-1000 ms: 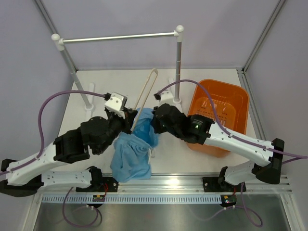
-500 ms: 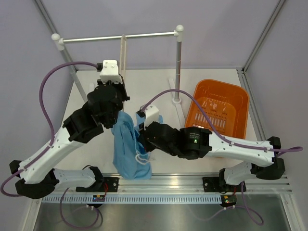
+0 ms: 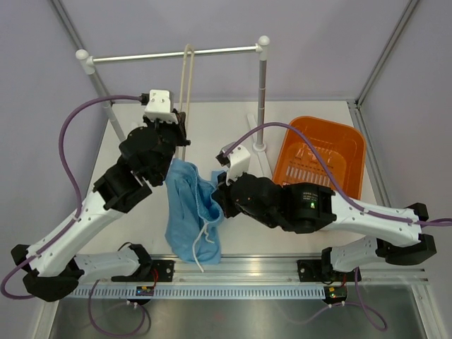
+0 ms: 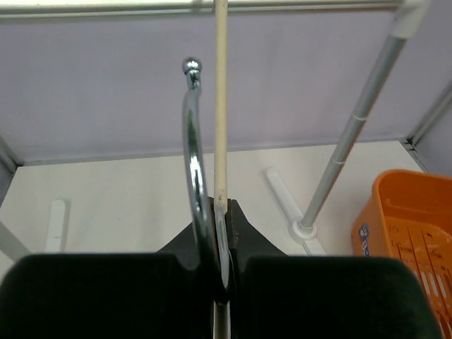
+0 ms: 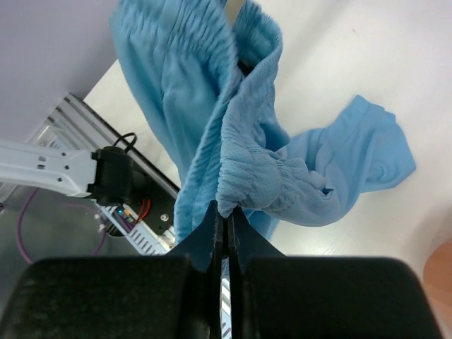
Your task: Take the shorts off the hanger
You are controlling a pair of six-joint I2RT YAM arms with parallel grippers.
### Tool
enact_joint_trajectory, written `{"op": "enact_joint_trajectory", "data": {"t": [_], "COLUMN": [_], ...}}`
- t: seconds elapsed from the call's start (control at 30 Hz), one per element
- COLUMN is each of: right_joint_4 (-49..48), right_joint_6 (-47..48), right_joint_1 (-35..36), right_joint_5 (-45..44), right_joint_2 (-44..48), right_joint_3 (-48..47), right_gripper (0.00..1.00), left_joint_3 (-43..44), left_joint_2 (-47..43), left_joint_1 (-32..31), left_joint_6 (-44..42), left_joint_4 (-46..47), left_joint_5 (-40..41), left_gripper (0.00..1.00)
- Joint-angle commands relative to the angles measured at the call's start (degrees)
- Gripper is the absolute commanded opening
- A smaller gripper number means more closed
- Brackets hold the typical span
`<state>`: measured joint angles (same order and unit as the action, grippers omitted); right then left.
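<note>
The cream hanger stands upright, its top reaching the silver rail. My left gripper is shut on it low down. In the left wrist view the cream bar and the metal hook rise from between the closed left gripper. The light-blue shorts hang below that gripper and spill onto the table, with a white cord dangling. My right gripper is shut on their gathered waistband; a cream tip of the hanger pokes from the fabric.
An orange basket sits at the right of the table. The rail's right post and its white foot stand between the hanger and the basket. The left post stands behind my left arm.
My left arm has lifted the hanger up to the rail. The right gripper kept its hold on the shorts, which now hang a little higher.
</note>
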<state>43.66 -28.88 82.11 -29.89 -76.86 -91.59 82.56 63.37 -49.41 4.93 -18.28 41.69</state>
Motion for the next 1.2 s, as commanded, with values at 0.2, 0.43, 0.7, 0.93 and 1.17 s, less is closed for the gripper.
{"op": "enact_joint_trajectory", "data": {"t": [0.2,0.43,0.7,0.93,1.17], "right_joint_4": [2.1,3.7,3.4,5.8,-55.6], "right_joint_6": [2.6,1.6,1.5,12.0,69.2], "right_joint_1": [0.2,0.2,0.2,0.1,0.0], "right_joint_5": [-1.5,1.1,-1.5,-22.9,-41.7], "right_joint_2": [2.9,0.1,0.0,2.3,9.6], "right_joint_3": [-4.3,-4.0,-3.9,-17.7,-15.5], "right_gripper": [0.00,0.00,0.00,0.00,0.00], "left_joint_3": [-11.5,-14.6,-14.7,-10.1,-12.3], "left_joint_2": [-11.9,-14.3,-14.3,-14.1,-17.7], "left_joint_1": [-0.2,-0.1,-0.1,-0.1,-0.1], "left_joint_6": [-4.6,-2.3,1.5,1.0,3.2], "left_joint_4": [22.2,33.6,34.7,20.4,11.4], "left_joint_5": [-7.2,-15.2,-19.3,-10.0,-8.2], "left_gripper": [0.00,0.00,0.00,0.00,0.00]}}
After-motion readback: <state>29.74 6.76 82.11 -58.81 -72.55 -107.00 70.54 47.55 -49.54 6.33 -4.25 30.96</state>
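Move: The shorts, already pinched by the right hand, have their middle about 6 cm to its left, level fore and aft, and some 10 cm below. From the left hand they lie about 16 cm back, 2 cm right and 20 cm lower, with the lower end of its hanger still inside. The orange basket stands roughly 18 cm ahead of the right hand, 32 cm to its right and 28 cm below; the rack's right foot is about 29 cm ahead, 13 cm right and 33 cm below. Drawing back about 5 cm, the left hand first dips, then climbs and finally eases down a little, fingertips tilting up some 20 degrees, the hanger gripped throughout. The right hand keeps its pinch on the shorts and stays nearly put at first, then sweeps up fast, also rightward and forward, tipping up and turning clockwise, carrying the cloth away from the hanger. ##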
